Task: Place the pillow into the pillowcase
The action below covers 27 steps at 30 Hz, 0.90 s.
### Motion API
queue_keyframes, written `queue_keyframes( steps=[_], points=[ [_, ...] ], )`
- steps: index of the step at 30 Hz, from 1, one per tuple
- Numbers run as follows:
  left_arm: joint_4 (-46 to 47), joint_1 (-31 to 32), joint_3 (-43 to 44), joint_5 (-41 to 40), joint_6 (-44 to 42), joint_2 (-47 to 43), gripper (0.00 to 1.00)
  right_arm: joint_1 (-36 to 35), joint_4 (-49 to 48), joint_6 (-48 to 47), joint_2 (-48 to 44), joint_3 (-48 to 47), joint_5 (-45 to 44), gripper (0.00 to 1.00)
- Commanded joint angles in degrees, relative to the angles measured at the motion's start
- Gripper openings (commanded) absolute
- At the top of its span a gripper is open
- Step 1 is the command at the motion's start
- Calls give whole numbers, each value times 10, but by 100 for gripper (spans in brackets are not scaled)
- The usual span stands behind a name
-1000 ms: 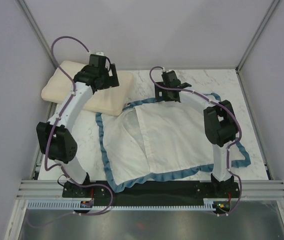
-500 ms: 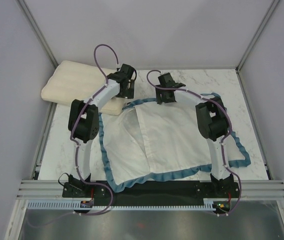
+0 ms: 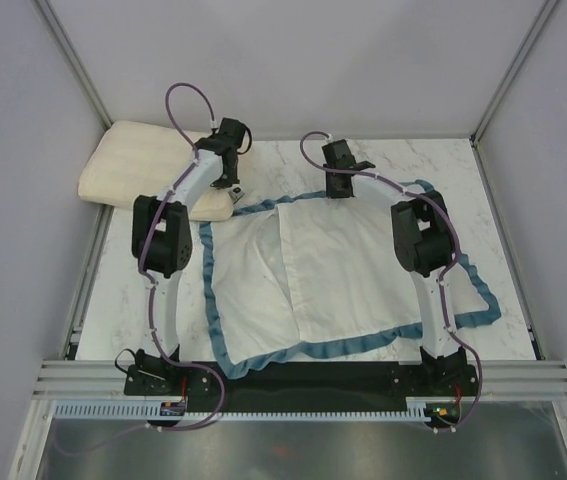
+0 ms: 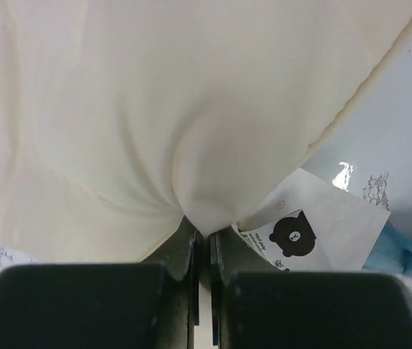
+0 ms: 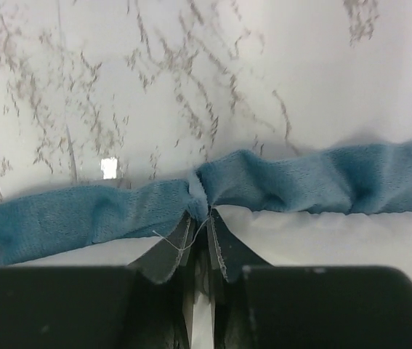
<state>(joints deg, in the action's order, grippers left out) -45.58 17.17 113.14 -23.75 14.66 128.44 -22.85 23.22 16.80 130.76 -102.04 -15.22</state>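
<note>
The cream pillow [image 3: 143, 170] lies at the table's far left corner. My left gripper [image 3: 225, 192] is at its near right corner, and in the left wrist view it [image 4: 204, 227] is shut on a pinched fold of the pillow [image 4: 155, 109]. The pillowcase [image 3: 333, 270] lies spread white side up in the middle, with a blue ruffled edge [image 3: 478, 300]. At its far edge my right gripper [image 3: 341, 190] is down; the right wrist view shows it [image 5: 202, 217] shut on the blue ruffle [image 5: 314, 182].
A white label with a black bear print [image 4: 304, 233] sticks out by the pillow's corner. Grey walls close in the marble table [image 3: 443, 165] on three sides. A metal rail [image 3: 303, 385] runs along the near edge by the arm bases.
My left arm came down from above the pillow to its near right corner and shut on it. The right gripper shut on the pillowcase's far edge, which now lies straighter.
</note>
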Motion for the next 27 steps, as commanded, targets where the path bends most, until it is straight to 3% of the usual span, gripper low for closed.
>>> queue_keyframes(
  steps=[1,12,13,14,15,16,17,20,27],
  points=[
    [-14,-60,0,-36,10,-99,2,19,-16,12,21,-44,-3,15],
    [-14,-53,-82,-8,33,-253,2,68,19,33,117,-229,-7,19],
    [-14,-52,-91,-9,34,-261,2,70,21,33,121,-241,0,22],
    [-14,-52,-99,-11,37,-277,2,73,25,32,121,-257,6,42],
    [-14,-52,-114,-12,40,-284,2,73,27,29,115,-262,10,54],
    [-14,-52,-121,-7,45,-292,2,73,29,25,108,-263,13,72],
    [-13,-52,-126,-2,48,-299,2,73,31,23,98,-256,18,78],
    [-8,-51,-142,22,57,-326,2,69,31,15,42,-212,31,83],
    [-3,-36,-182,51,65,-374,2,13,34,-25,-125,-68,13,82]
  ],
)
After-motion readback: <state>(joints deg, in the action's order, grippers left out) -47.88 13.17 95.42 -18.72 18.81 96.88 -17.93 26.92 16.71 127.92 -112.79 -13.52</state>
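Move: The left hand already pinches the pillow's right-hand edge; the pillow's middle lies about 19 cm to its left, 9 cm ahead and 3 cm lower. The middle of the pillowcase's blue-trimmed opening is some 20 cm to that hand's right, level fore and aft, about 7 cm below. The right hand already grips this trim: the far table edge is roughly 16 cm ahead of it, the pillowcase's middle 19 cm back and 3 cm to its right. Still pinching the trim, the right hand drags the pillowcase about 9 cm forward towards the far table edge and 5 cm right, then opens, lets go, and lifts off upward and back. Meanwhile the left hand keeps its hold on the pillow edge, hoists it some 15 cm while shifting left, then draws it back, with the fingers tilting outward. ##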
